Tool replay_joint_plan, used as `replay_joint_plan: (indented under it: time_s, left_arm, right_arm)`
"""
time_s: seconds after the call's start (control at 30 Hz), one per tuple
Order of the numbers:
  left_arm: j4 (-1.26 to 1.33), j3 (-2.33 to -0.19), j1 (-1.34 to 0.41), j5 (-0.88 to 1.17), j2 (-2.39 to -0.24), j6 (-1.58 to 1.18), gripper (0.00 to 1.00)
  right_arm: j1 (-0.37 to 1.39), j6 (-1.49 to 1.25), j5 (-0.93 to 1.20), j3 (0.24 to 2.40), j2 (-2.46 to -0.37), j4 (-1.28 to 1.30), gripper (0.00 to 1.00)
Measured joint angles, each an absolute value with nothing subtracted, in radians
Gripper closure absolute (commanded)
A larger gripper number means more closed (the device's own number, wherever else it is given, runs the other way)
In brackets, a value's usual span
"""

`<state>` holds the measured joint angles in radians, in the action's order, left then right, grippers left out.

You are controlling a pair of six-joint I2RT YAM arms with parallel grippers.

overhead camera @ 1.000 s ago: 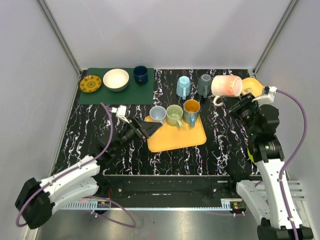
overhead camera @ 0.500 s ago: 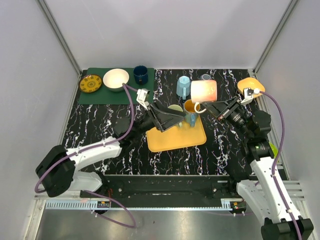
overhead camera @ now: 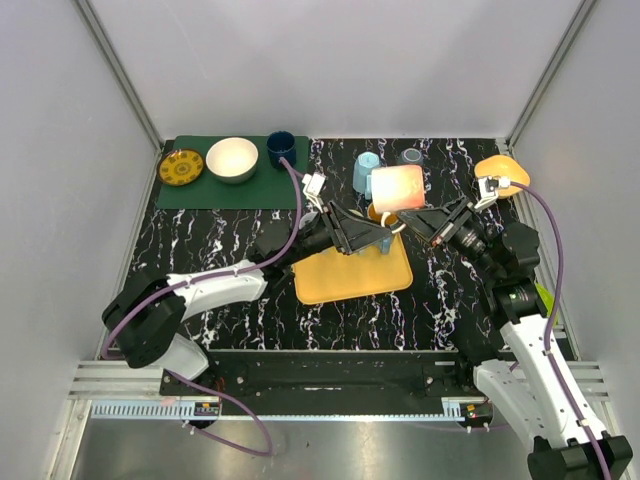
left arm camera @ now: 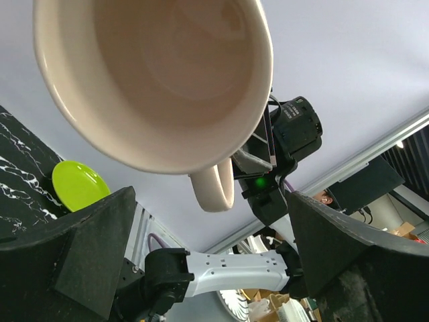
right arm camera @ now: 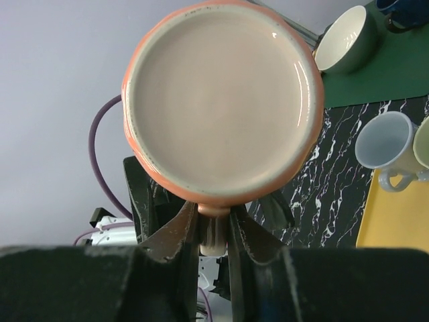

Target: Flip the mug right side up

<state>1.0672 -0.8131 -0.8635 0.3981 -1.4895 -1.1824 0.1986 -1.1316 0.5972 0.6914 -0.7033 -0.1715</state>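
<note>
The pink-orange mug [overhead camera: 398, 187] hangs in the air over the back of the yellow tray [overhead camera: 345, 280], tipped on its side. My right gripper [overhead camera: 418, 222] is shut on its handle [right arm camera: 214, 231]. The right wrist view faces the mug's flat base [right arm camera: 221, 100]. My left gripper [overhead camera: 375, 237] is open just left of and below the mug, not touching it. In the left wrist view the mug's cream mouth [left arm camera: 154, 74] faces the camera from above. The mug's handle [left arm camera: 213, 189] hangs between and beyond the dark left gripper's fingers [left arm camera: 87, 258].
A light blue mug [overhead camera: 366, 172] and a grey mug [overhead camera: 411, 157] stand behind the held one. Other mugs on the tray are mostly hidden by the arms. An orange dish [overhead camera: 500, 168] is at back right. A green mat [overhead camera: 200, 190] carries a white bowl [overhead camera: 232, 158], a navy cup [overhead camera: 281, 149] and a yellow plate [overhead camera: 181, 167].
The right arm carried the mug from the back right leftward over the tray. The left arm swung right across the tray to meet it, with its jaws opening wider.
</note>
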Motion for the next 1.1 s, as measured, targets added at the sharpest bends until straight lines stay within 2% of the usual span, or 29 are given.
replay_joint_plan:
  time_s: [0.1, 0.23, 0.27, 0.37, 0.47, 0.53, 0.67, 0.87, 1.1]
  left_arm:
    - [1.061, -0.823, -0.864, 0.398, -1.491, -1.182, 0.13]
    - [1.067, -0.861, -0.864, 0.402, -1.502, -1.188, 0.31]
    - [1.068, -0.870, -0.864, 0.404, -1.509, -1.191, 0.41]
    - [1.072, -0.884, -0.865, 0.408, -1.528, -1.207, 0.57]
    - [1.077, -0.898, -0.868, 0.414, -1.549, -1.223, 0.57]
    - [1.077, -0.907, -0.874, 0.418, -1.555, -1.229, 0.48]
    - [1.085, -0.916, -0.883, 0.422, -1.555, -1.241, 0.46]
    - [1.083, -0.916, -0.883, 0.422, -1.555, -1.266, 0.64]
    - [1.087, -0.916, -0.888, 0.423, -1.556, -1.310, 0.72]
  right_arm:
    - [0.206, -1.132, 0.602, 0.691, -0.703, -0.172, 1.00]
    - [0.212, -1.129, 0.606, 0.692, -0.703, -0.177, 1.00]
    - [0.212, -1.126, 0.605, 0.693, -0.703, -0.183, 1.00]
    - [0.213, -1.118, 0.603, 0.694, -0.699, -0.197, 1.00]
    - [0.215, -1.107, 0.600, 0.694, -0.697, -0.197, 1.00]
    - [0.216, -1.095, 0.596, 0.694, -0.697, -0.194, 1.00]
    - [0.218, -1.065, 0.591, 0.694, -0.695, -0.181, 1.00]
    - [0.225, -1.016, 0.585, 0.693, -0.672, -0.169, 1.00]
    - [0.234, -0.967, 0.586, 0.693, -0.640, -0.162, 1.00]
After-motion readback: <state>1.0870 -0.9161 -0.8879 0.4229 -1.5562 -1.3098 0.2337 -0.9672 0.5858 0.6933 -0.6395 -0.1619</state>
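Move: The mug hangs sideways in the air, mouth towards the left hand, with the right hand already pinching its handle. From the left hand the handle is about 2 cm right, 1 cm ahead and 2 cm above, with the mug's body some 6 cm ahead, 3 cm right and 2 cm above. About 20 cm below sit the blue mug, 13 cm ahead and 4 cm right, and the green mug, 13 cm ahead and 5 cm left. From the right hand the handle is level and about 1 cm left. The left hand, fingers wide open and pointing right, eases up about 2.5 cm and right nearly 2 cm to bring the handle between its pads, then shuts on it, opening slightly again partway before pinching the handle from the mouth side. The right hand keeps its grip on the handle, drawing back some 1.5 cm and rising about 1 cm while its fingers tip upward by around 10 degrees. ##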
